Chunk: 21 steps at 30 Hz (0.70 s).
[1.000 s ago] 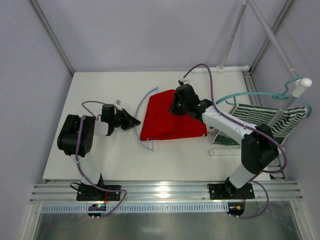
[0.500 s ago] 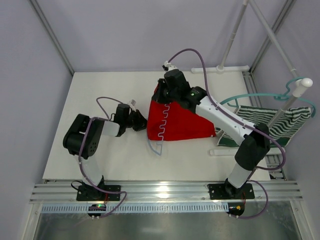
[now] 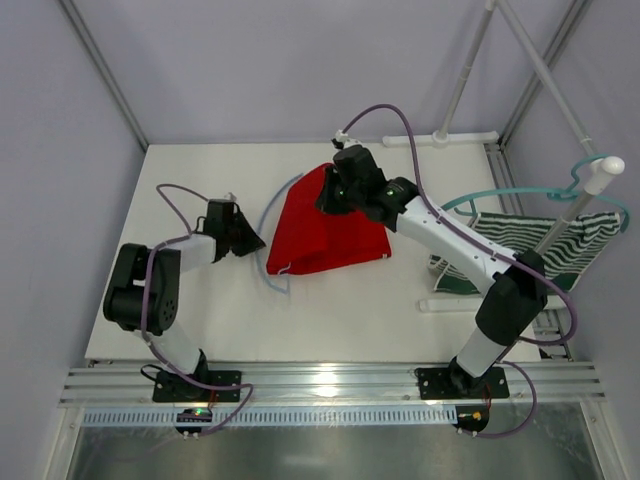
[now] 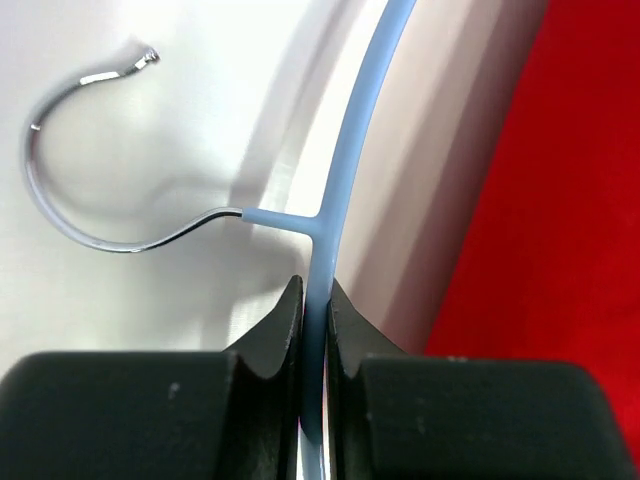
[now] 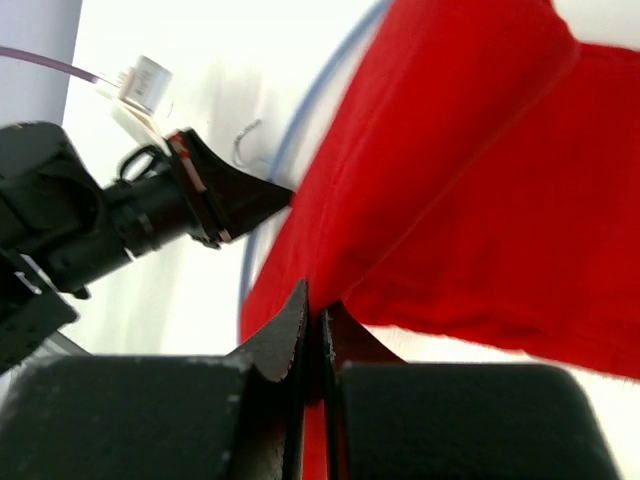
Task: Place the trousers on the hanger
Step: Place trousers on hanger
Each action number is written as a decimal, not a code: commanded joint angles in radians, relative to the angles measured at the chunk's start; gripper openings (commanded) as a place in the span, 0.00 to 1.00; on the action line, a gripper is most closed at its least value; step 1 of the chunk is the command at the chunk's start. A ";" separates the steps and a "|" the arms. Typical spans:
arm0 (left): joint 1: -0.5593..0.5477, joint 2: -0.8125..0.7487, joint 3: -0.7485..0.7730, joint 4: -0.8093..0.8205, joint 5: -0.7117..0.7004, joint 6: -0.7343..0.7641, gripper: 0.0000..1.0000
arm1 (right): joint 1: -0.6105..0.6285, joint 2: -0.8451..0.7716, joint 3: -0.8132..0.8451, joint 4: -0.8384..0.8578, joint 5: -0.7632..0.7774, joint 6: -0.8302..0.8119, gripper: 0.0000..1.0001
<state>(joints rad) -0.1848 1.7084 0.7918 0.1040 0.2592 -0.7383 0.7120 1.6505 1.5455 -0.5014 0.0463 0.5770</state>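
The bright red trousers (image 3: 325, 235) lie folded on the white table, partly lifted at their back edge. My right gripper (image 3: 330, 198) is shut on a fold of the trousers (image 5: 470, 190); its jaws (image 5: 315, 300) pinch the cloth. The pale blue hanger (image 3: 278, 200) curves round the left side of the trousers, with its lower bar mostly hidden under the cloth. My left gripper (image 3: 250, 240) is shut on the hanger's thin blue arm (image 4: 345, 170) just below the metal hook (image 4: 70, 225), the jaws (image 4: 315, 295) tight on it. Red cloth (image 4: 540, 200) fills the right side of the left wrist view.
A green-and-white striped garment (image 3: 520, 245) hangs on a darker teal hanger (image 3: 500, 190) from a white rack pole (image 3: 590, 195) at the right. Pale walls close the table at the back and left. The left arm's black head (image 5: 150, 215) shows in the right wrist view.
The left gripper has pulled the hanger to the left. The right gripper drew the trousers over it; the wavy bar that lay on the red cloth now shows only a short end.
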 commanded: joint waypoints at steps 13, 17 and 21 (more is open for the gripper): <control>0.021 -0.158 -0.107 0.040 -0.204 0.044 0.00 | 0.084 0.186 0.321 0.015 -0.071 -0.014 0.04; 0.012 -0.156 -0.146 0.062 -0.349 -0.016 0.00 | 0.089 0.201 0.353 0.017 -0.069 -0.003 0.04; -0.044 -0.204 -0.169 0.065 -0.476 -0.030 0.00 | 0.089 0.235 0.404 -0.005 -0.071 -0.008 0.04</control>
<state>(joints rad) -0.2020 1.5524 0.6407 0.1345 -0.0288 -0.7315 0.7967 1.8847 1.8618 -0.5365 -0.0120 0.5739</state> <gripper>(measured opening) 0.063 0.054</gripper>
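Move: The trousers' gathered fold is already in the right hand; their spread-out body centres about 3 cm ahead of it, 1 cm left and some 17 cm below. The blue hanger this hand works towards centres roughly 12 cm left, 2 cm ahead and 21 cm below. The left hand already grips the hanger; the trousers' middle lies about 14 cm to its right, 3 cm ahead and 4 cm above, the metal hook some 6 cm ahead and 3 cm left. The trousers' raised fold is carried about 8 cm to the left, towards the hanger, by the right hand, which keeps its pinch, rises slightly near the end and swivels a little counter-clockwise. The left hand keeps hold of the hanger bar and draws it almost 5 cm left, mostly early on, lifting about 2 cm, then lowering again while easing back slightly and rolling and turning counter-clockwise about 10 degrees each. ##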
